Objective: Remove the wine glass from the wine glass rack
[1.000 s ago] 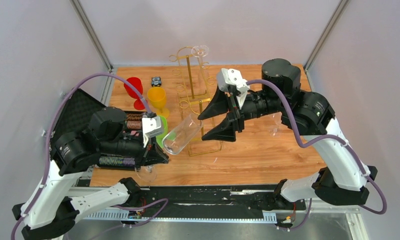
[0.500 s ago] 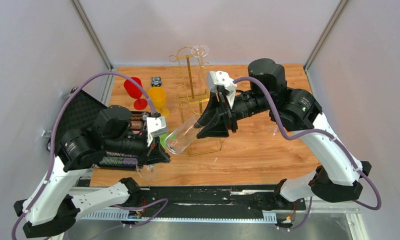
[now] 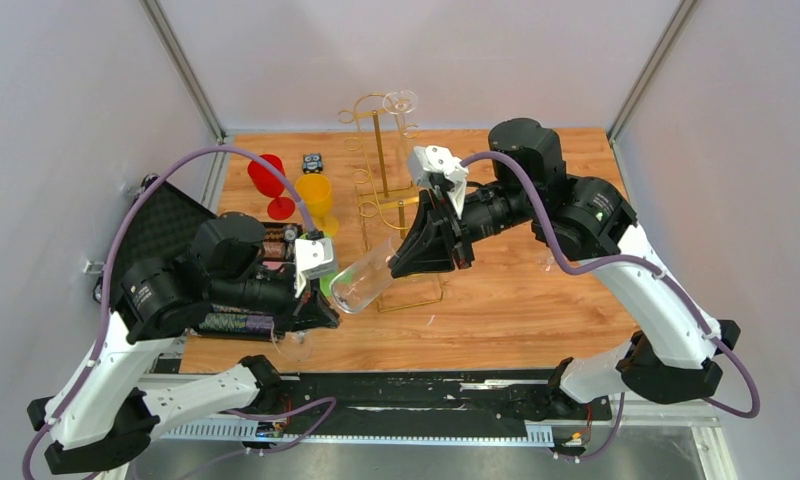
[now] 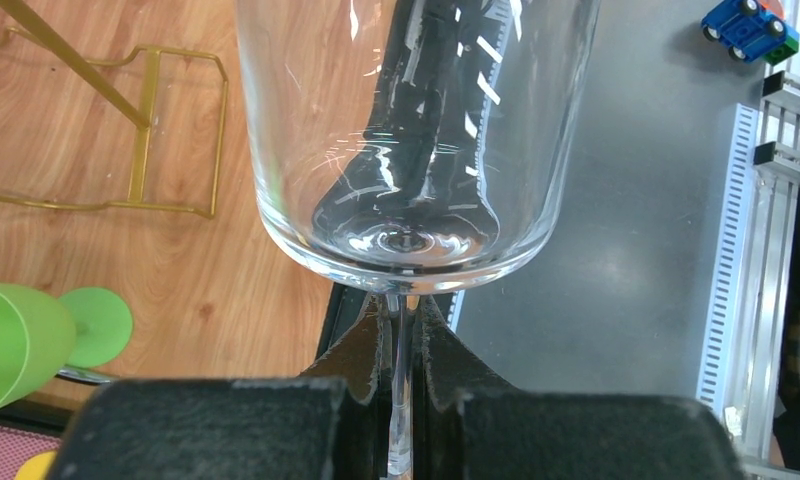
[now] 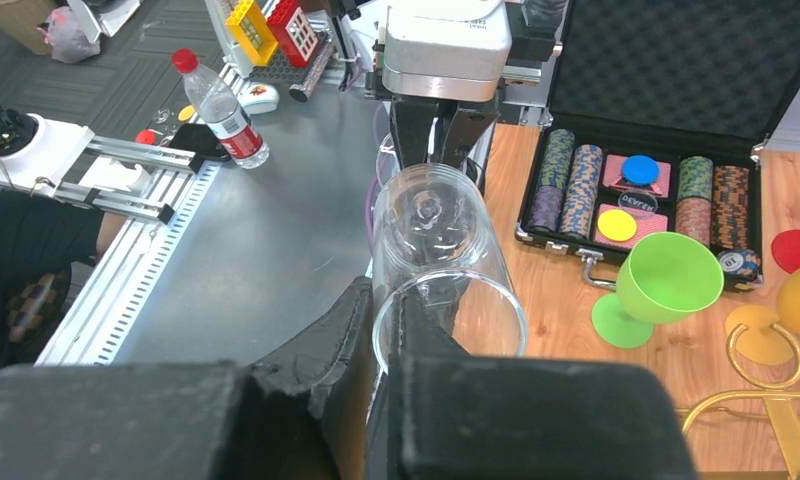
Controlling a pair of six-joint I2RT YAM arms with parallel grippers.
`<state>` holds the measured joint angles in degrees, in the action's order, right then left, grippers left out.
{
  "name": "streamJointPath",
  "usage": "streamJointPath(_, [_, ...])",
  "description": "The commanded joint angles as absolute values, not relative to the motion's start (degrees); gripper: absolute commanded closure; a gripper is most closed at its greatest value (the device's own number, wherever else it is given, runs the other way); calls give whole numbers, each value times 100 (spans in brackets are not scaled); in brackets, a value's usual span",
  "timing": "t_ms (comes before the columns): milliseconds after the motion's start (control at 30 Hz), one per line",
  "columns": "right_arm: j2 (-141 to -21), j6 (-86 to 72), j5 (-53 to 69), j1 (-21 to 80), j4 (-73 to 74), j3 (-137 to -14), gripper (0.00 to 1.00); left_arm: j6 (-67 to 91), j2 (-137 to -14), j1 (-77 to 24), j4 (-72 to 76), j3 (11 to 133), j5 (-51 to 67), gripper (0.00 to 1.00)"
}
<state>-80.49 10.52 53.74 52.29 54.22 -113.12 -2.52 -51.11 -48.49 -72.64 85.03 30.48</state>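
A clear wine glass [image 3: 364,275] lies tilted in the air between both arms, in front of the gold wine glass rack [image 3: 381,150]. My left gripper [image 4: 404,305] is shut on its thin stem just under the bowl [image 4: 406,120]. My right gripper [image 5: 384,300] is shut on the bowl's wall at the rim, one finger inside the wine glass [image 5: 441,240] and one outside. In the top view the right gripper [image 3: 401,262] meets the glass from the right. Another clear glass [image 3: 401,102] hangs at the rack's top.
A red glass [image 3: 268,178] and a yellow glass [image 3: 316,195] stand left of the rack, a small toy car [image 3: 312,160] behind them. A green glass [image 5: 666,280] stands by the open poker chip case [image 5: 656,190]. The rack's wire base [image 4: 141,150] lies close by.
The right arm has moved left to the glass and its fingers have closed on the rim. The left gripper has kept its hold on the stem, shifting slightly.
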Motion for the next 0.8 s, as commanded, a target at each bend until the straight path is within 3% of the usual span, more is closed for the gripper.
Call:
streamJointPath(0, [-8076,1063,5588,5250,5424,-11188,100,-193,-5159,-4851,-6872,8735,2973,88])
streamJointPath(100, [-8015,1063,5430,5248,5423,-11139,100,-205,-5136,-4852,-6852,8690,2982,66])
streamJointPath(133, [-7998,1063,5391,5252,5425,-11116,100,-213,-5126,-4852,-6854,8682,2978,52])
streamJointPath(200, [-7945,1047,5335,5249,5444,-11065,100,-212,-5108,-4847,-6844,8660,2942,37])
streamJointPath(300, [-7825,1030,5205,5247,5494,-10963,100,-219,-5113,-4851,-6833,8656,2860,24])
streamJointPath(500, [-7586,992,4702,5248,5974,-10703,100,-204,-5182,-4852,-6843,8694,2513,14])
streamJointPath(767, [-7085,635,3402,5248,6895,-10226,100,-152,-5151,-4850,-6841,8654,2262,12])
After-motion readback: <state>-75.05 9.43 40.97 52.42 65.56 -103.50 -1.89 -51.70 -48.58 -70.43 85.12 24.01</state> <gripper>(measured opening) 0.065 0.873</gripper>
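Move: The clear wine glass is shared: its stem is in the left fingers, the glass's middle some 2 cm ahead of that hand, 2 right and 2 above. From the right hand, shut on the rim, the middle is about 6 cm back, 7 left and 5 below. The green glass stands some 12 cm ahead of the right hand, 15 left and 28 below; the rack's near upright about 12 cm straight ahead, 18 below. Left fingers open off the stem; the right, still pinching the rim, lowers some 7 cm, drifting right late. ##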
